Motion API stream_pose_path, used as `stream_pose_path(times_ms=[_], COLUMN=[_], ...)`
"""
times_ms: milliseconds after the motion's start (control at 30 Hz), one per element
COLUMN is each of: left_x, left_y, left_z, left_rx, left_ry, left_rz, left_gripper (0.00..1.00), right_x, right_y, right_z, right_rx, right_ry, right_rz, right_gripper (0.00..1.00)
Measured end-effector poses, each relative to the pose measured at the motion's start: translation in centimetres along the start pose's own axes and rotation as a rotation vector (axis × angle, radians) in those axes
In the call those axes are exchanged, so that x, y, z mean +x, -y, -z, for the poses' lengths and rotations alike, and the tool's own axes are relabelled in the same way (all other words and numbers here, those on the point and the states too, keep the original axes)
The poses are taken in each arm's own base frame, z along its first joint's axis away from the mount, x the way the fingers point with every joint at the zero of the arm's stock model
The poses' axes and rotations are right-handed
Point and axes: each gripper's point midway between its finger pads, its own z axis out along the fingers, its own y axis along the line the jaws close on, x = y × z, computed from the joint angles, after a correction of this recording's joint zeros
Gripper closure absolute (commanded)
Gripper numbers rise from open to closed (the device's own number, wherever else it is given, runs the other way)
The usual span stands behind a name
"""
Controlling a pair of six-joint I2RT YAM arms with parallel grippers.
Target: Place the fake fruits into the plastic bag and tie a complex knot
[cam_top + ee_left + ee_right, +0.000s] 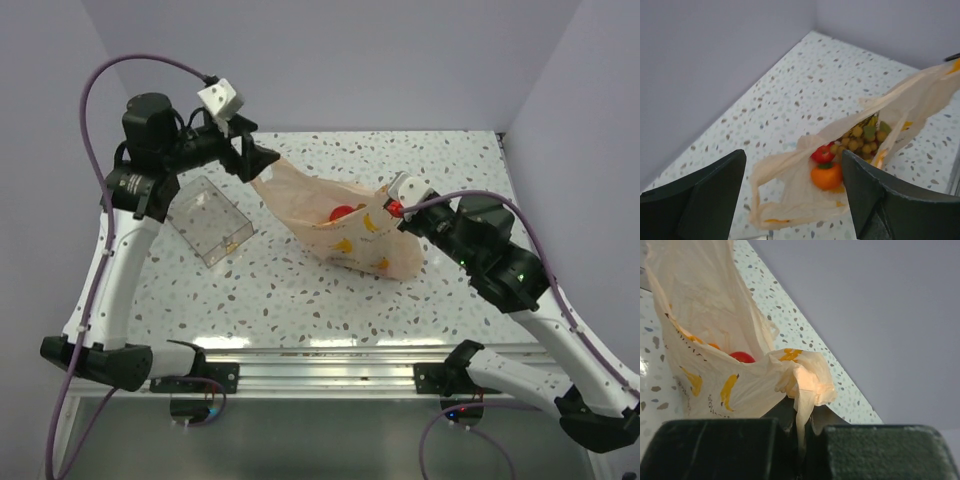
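Note:
The peach-orange plastic bag (pixel 350 235) lies on the table between my arms, its mouth held up. A red apple (pixel 342 213) shows through the opening. In the left wrist view I see inside it a red apple (pixel 822 154), an orange piece (pixel 826 176), the tan grape cluster (pixel 860 142) and a green bit (pixel 869 131). My left gripper (pixel 262 160) is open, its jaws (pixel 794 155) wide apart over a loose bag handle. My right gripper (pixel 398 208) is shut on the bag's other handle (pixel 807 385), which is pinched between its jaws (pixel 802 440). The banana is hidden.
A clear rectangular plastic tray (pixel 210 220) stands tilted on the table left of the bag, under my left arm. Grey walls close in the back and both sides. A metal rail (pixel 320 355) runs along the near edge.

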Motion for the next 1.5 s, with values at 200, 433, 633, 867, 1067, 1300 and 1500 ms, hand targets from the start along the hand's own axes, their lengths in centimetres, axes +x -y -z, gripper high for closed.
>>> stream_pose_path(times_ms=[200, 433, 633, 867, 1067, 1300, 1500], left_x=[-4.6, 0.2, 3.1, 3.5, 3.1, 1.8, 0.3], left_y=[9.8, 18.0, 22.0, 24.5, 25.3, 25.1, 24.1], left_z=[1.4, -2.6, -4.5, -4.6, -4.5, -5.0, -6.5], left_rx=[0.391, 0.723, 0.857, 0.955, 0.995, 0.967, 0.872], left_ry=[0.216, 0.166, 0.124, 0.143, 0.160, 0.186, 0.215], left_rz=[-0.198, -0.240, -0.255, -0.271, -0.275, -0.253, -0.134], left_gripper=[0.23, 0.20, 0.25, 0.52, 0.92, 1.00, 1.00], right_x=[-0.7, -0.4, -0.5, -0.7, -0.6, 0.7, 0.8], right_y=[-3.4, -6.6, -7.6, -8.2, -8.3, -8.0, -6.8], right_z=[0.3, 0.8, 1.3, 1.5, 1.6, 3.0, 4.9], right_rx=[-0.186, -0.349, -0.410, -0.446, -0.449, -0.406, -0.308], right_ry=[0.041, 0.041, 0.046, 0.061, 0.060, 0.051, 0.071], right_rz=[-0.027, -0.051, -0.060, -0.063, -0.056, -0.043, -0.133], right_gripper=[0.98, 0.98, 0.96, 0.94, 0.59, 0.16, 0.11])
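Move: The gathered bag handle, pinched in the right hand, stands about 24 cm to the left hand's right, some 11 cm back and level. The loose handle droops about 3 cm right and 4 cm below the left fingers. The red fruit in the bag lies some 15 cm right, 3 cm back and 20 cm below the left hand. For the right hand, the gathered handle is right at its fingertips. Left hand sweeps 20 cm right and 15 back, turning clockwise, pinches the gathered handle; right draws back, opening. ##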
